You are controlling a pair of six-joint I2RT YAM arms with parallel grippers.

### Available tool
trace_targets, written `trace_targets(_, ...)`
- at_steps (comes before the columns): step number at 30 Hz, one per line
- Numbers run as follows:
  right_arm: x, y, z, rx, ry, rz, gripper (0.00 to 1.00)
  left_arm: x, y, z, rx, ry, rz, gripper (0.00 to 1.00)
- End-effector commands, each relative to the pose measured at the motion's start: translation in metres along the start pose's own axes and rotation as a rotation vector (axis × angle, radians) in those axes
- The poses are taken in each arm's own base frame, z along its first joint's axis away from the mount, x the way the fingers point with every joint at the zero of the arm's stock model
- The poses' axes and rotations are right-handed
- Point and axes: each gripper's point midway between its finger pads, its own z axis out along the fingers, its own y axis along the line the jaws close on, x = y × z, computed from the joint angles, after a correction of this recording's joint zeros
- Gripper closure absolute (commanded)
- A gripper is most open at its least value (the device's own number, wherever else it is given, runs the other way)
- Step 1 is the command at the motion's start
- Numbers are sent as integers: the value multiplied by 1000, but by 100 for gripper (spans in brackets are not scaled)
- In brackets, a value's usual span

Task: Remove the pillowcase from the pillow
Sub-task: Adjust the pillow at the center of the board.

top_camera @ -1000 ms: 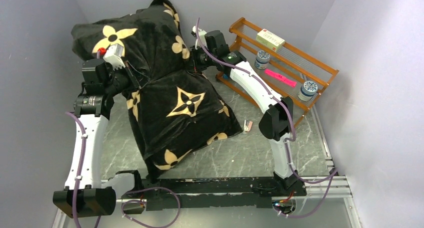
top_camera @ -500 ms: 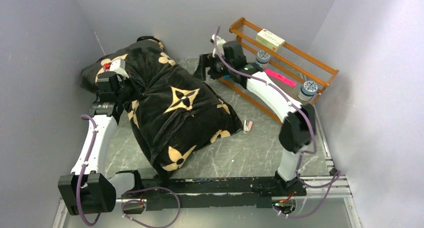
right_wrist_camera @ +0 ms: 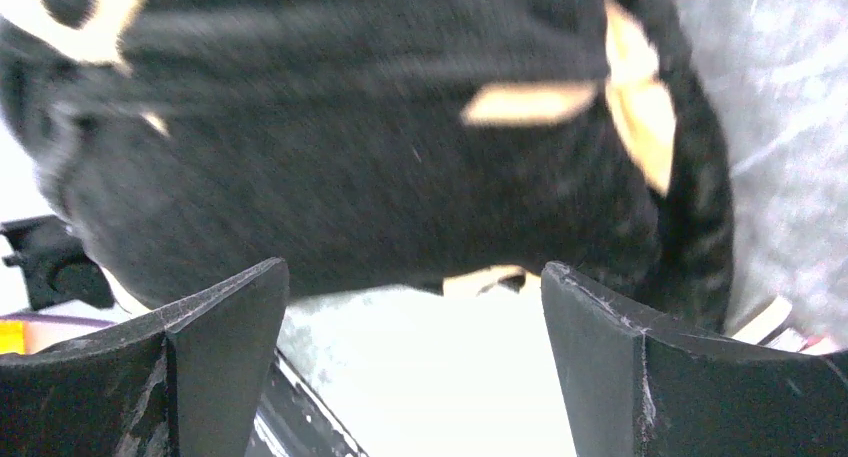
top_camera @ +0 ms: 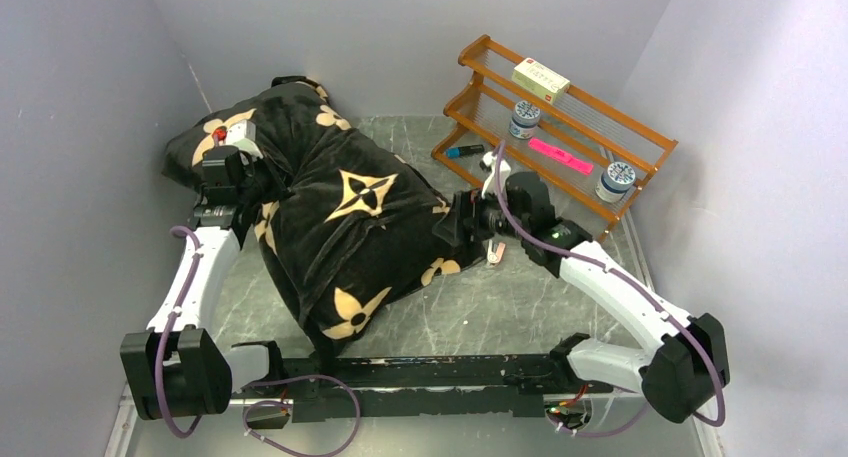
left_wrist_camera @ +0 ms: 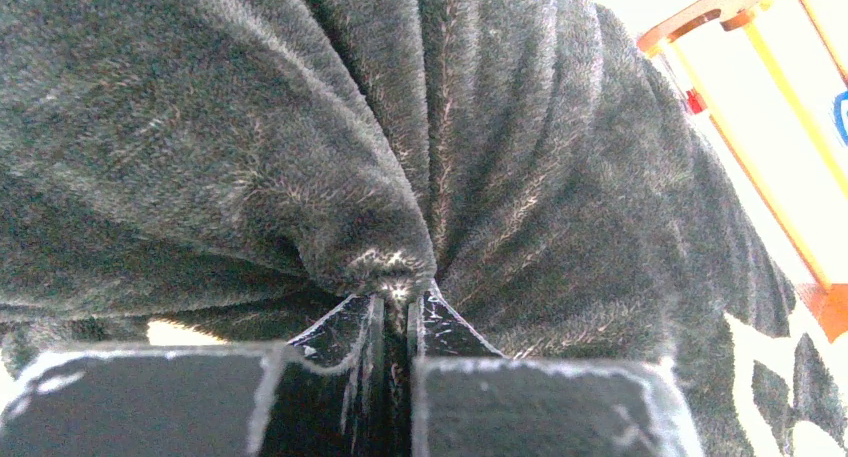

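The black plush pillowcase (top_camera: 340,217) with tan flower motifs covers the whole pillow, which lies diagonally on the marbled table; the white pillow itself is hidden. My left gripper (top_camera: 262,182) is shut on a pinched fold of the pillowcase (left_wrist_camera: 380,247) at its left side, jaws tight together (left_wrist_camera: 398,292). My right gripper (top_camera: 450,222) is open and empty at the pillowcase's right edge; in the right wrist view its wide-apart jaws (right_wrist_camera: 415,277) face the black fabric (right_wrist_camera: 380,167) just ahead.
A wooden two-tier rack (top_camera: 560,117) stands at the back right with a box (top_camera: 541,79), two jars (top_camera: 524,119) and a pink strip (top_camera: 560,157). A small pale item (top_camera: 495,252) lies on the table by the right gripper. Grey walls close both sides.
The pillow has dropped down flat onto the table. The right arm let go, swung from the back by the rack down to the pillowcase's right edge. The left gripper stays shut on the fabric.
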Motion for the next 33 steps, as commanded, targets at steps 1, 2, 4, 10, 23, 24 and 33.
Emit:
trace_targets(1,13,7,4,-76,-61,81,1,50,-25,-1,155,187,-10,95)
trace_targets(2,15,9,7,-96,-83,100,0,51,-25,-1,159,190,-10,95)
trace_targets(4,23,12,15,-132,-106,135,0,54,-26,0,169,193,-12,95)
trace_targets(10,41,24,58,-235,-94,166,1,57,-31,7,215,200,-19,95)
trace_targets(23,-39,5,71,-115,-197,-16,100,19,-74,32,339,158,32,95)
trace_targets(24,-47,4,66,-101,-212,-30,100,9,-80,33,346,139,45,95)
trace_targets(33,-56,-47,43,98,-213,-68,100,3,-75,36,302,112,79,95)
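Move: To the left of the open right hand, about 6 cm off, 1 cm ahead and some 9 cm lower, lies the loose fold at the pillow's right side. The pink clip rests roughly 6 cm back and 12 cm right of that hand, the dark marker about 16 cm ahead and 5 cm right, both some 14 cm below. From the left hand, which already grips the pillow's far-left part, that fold is about 28 cm right, 7 cm back and 8 cm lower. Sinking about 9 cm, drawing slightly back and then swinging left, the right hand gets to the pillow's right side and shuts on the fold there, then tugs it right and forward roughly 5 cm while lifting a little. The left hand keeps its pinch and shifts its cloth some 6 cm forward and right, rising slightly late on and turning about 10 degrees clockwise. ##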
